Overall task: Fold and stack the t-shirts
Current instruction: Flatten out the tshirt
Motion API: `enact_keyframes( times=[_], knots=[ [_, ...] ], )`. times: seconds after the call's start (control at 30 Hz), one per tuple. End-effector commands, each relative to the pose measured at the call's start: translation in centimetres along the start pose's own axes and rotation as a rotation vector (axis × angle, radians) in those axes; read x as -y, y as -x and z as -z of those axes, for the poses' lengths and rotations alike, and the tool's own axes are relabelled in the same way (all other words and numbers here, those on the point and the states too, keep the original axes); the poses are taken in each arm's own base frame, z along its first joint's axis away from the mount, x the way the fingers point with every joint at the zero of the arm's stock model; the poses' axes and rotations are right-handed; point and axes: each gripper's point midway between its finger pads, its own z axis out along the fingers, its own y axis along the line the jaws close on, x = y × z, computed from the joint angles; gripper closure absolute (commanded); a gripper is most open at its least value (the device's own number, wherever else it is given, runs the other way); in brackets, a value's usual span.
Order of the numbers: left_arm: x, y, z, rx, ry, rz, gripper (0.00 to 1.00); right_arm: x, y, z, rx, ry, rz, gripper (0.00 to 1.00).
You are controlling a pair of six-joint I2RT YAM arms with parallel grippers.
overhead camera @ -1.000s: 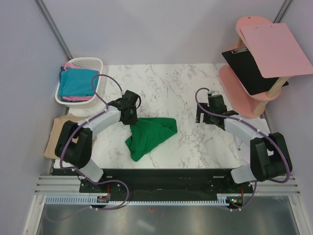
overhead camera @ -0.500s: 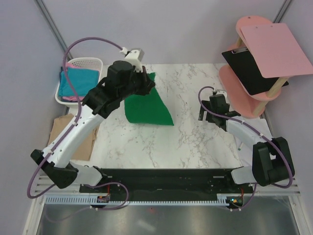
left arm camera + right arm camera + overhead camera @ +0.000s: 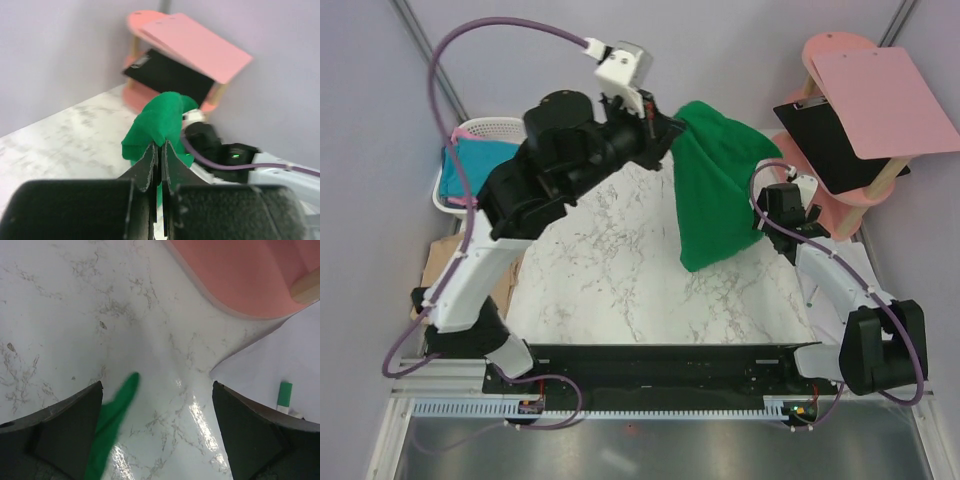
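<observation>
A bright green t-shirt (image 3: 713, 185) hangs in the air over the table's back right, bunched at the top. My left gripper (image 3: 668, 128) is shut on that top edge. In the left wrist view the fingers (image 3: 160, 146) pinch a fold of the green cloth (image 3: 160, 117). My right gripper (image 3: 157, 385) stands open low over the marble, with nothing between its fingers. A green strip of the shirt (image 3: 111, 427) dangles by its left finger. Teal and pink t-shirts (image 3: 478, 166) lie in the basket. A tan t-shirt (image 3: 438, 262) lies at the table's left edge.
The white plastic basket (image 3: 498, 126) sits at the back left. A pink two-tier stand (image 3: 840, 95) with a black clipboard (image 3: 828, 145) is at the back right. A white paper sheet (image 3: 280, 352) with a green marker (image 3: 284, 394) lies near the right arm.
The left arm has raised the green t-shirt off the table and swung it up and to the right. The right gripper has shifted slightly right and stays open.
</observation>
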Motion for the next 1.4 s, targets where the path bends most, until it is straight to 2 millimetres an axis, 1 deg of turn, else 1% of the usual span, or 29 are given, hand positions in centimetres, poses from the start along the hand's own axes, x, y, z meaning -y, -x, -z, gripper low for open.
enact_keyframes(
  times=[0.0, 0.03, 0.07, 0.1, 0.23, 0.3, 0.33, 0.37, 0.47, 0.5, 0.53, 0.6, 0.63, 0.67, 0.7, 0.73, 0.8, 0.83, 0.87, 0.9, 0.93, 0.97, 1.07, 1.17, 1.23, 1.27, 1.3, 1.33, 1.37],
  knots=[
    [-8.6, 0.8, 4.6, 0.061, 0.352, -0.053, 0.98, 1.8, 1.4, 1.2, 0.068, -0.057, -0.040, 0.02],
    [-10.0, 0.5, 5.9, 0.058, 0.394, -0.037, 0.98, 1.9, 1.5, 1.2, 0.071, -0.061, -0.039, 0.02],
    [-11.8, -2.6, 5.7, -0.016, 0.439, -0.039, 0.98, 2.0, 1.6, 1.3, 0.075, -0.062, -0.042, 0.02],
    [-13.9, -3.0, 6.1, -0.022, 0.485, -0.011, 0.98, 2.1, 1.7, 1.3, 0.080, -0.065, -0.039, 0.02],
    [-18.9, -4.9, 8.6, -0.094, 0.652, 0.001, 0.98, 2.2, 2.6, 1.3, 0.092, -0.069, -0.033, 0.02],
    [-21.8, -7.7, 10.3, -0.183, 0.764, 0.042, 0.98, 1.3, 2.8, 1.2, 0.081, -0.031, -0.020, 0.02],
    [-22.6, -8.9, 10.8, -0.211, 0.791, 0.067, 0.98, 0.8, 2.7, 1.2, 0.071, -0.006, -0.012, 0.02],
    [-23.2, -11.7, 11.5, -0.277, 0.810, 0.084, 0.98, 0.3, 2.6, 1.1, 0.062, 0.020, -0.005, 0.02],
    [-24.1, -15.4, 12.4, -0.338, 0.844, 0.130, 0.98, -1.1, 1.3, 0.6, 0.014, 0.096, 0.018, 0.02],
    [-24.0, -15.7, 12.3, -0.346, 0.834, 0.128, 0.98, -1.4, 1.0, 0.5, 0.005, 0.108, 0.023, 0.02],
    [-23.8, -15.4, 12.2, -0.344, 0.819, 0.128, 0.98, -1.3, 0.9, 0.4, 0.003, 0.108, 0.023, 0.02],
    [-22.7, -12.9, 11.2, -0.309, 0.744, 0.108, 0.98, -1.2, 1.0, 0.5, 0.012, 0.102, 0.013, 0.02],
    [-21.5, -9.7, 10.7, -0.239, 0.688, 0.103, 0.98, -0.7, 1.4, 0.6, 0.031, 0.076, -0.004, 0.02],
    [-19.8, -8.5, 9.7, -0.236, 0.585, 0.083, 0.98, -0.5, 2.2, 0.9, 0.056, 0.065, -0.021, 0.02],
    [-19.1, -8.4, 8.0, -0.259, 0.529, 0.078, 0.98, -0.2, 2.7, 1.2, 0.076, 0.049, -0.036, 0.02],
    [-16.4, -5.0, 7.4, -0.189, 0.413, 0.077, 0.98, 0.4, 3.7, 1.5, 0.108, 0.018, -0.058, 0.02],
    [-13.0, -4.8, 4.4, -0.214, 0.285, 0.046, 0.98, 1.4, 5.3, 1.9, 0.150, -0.019, -0.094, 0.02],
    [-10.5, -2.6, 4.1, -0.166, 0.196, 0.037, 0.98, 1.6, 6.3, 2.3, 0.167, -0.032, -0.111, 0.02],
    [-7.9, -2.5, 3.4, -0.168, 0.114, 0.024, 0.98, 2.1, 6.9, 2.2, 0.177, -0.056, -0.126, 0.02],
    [-6.6, -3.4, 1.7, -0.195, 0.058, 0.030, 0.98, 3.0, 7.2, 2.1, 0.170, -0.083, -0.138, 0.02],
    [-4.3, -1.8, 1.9, -0.157, -0.038, 0.040, 0.98, 3.2, 8.4, 2.3, 0.187, -0.085, -0.153, 0.02],
    [-2.4, -1.7, 1.6, -0.154, -0.101, 0.045, 0.98, 3.4, 8.6, 2.1, 0.181, -0.088, -0.159, 0.02],
    [1.0, 0.8, 1.8, -0.068, -0.241, 0.044, 0.98, 3.9, 9.3, 1.8, 0.173, -0.087, -0.176, 0.02],
    [1.3, 4.4, 3.9, 0.056, -0.250, 0.015, 0.98, 4.2, 8.7, 1.3, 0.150, -0.088, -0.172, 0.02],
    [-0.2, 5.2, 4.5, 0.091, -0.169, -0.007, 0.98, 4.5, 7.9, 1.0, 0.134, -0.094, -0.164, 0.02],
    [-0.8, 6.2, 6.2, 0.127, -0.137, -0.023, 0.98, 4.5, 7.6, 1.0, 0.127, -0.092, -0.160, 0.02],
    [-1.7, 6.2, 6.8, 0.132, -0.093, -0.025, 0.98, 4.5, 7.1, 0.8, 0.117, -0.091, -0.155, 0.02],
    [-4.0, 3.5, 5.7, 0.067, 0.011, -0.024, 0.98, 4.5, 6.8, 0.7, 0.111, -0.090, -0.151, 0.02],
    [-5.3, 3.4, 7.5, 0.076, 0.072, -0.007, 0.98, 4.5, 6.5, 0.6, 0.105, -0.087, -0.146, 0.02]
  ],
)
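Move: The green t-shirt already hangs from the left fingers high over the table, swung out so that its middle is some 9 cm right, 6 cm ahead and 20 cm below them. The table's open middle lies 8 cm ahead, 6 cm left and about 52 cm down, the basket 26 cm ahead, 36 cm left. From the empty right hand, the shirt's middle is 18 cm left, 4 cm back and 20 cm up; the pink shelf's base 10 cm ahead, 7 cm right, 8 cm down. The t-shirt stays pinched in the shut left fingers while that arm whips it quickly left and down, about 22 cm each way and slightly forward, turning counter-clockwise and tipping down, then sweeps right and up nearly to its starting place, undoing the turn. The open right hand hovers, then draws up and right, away from the shirt. ##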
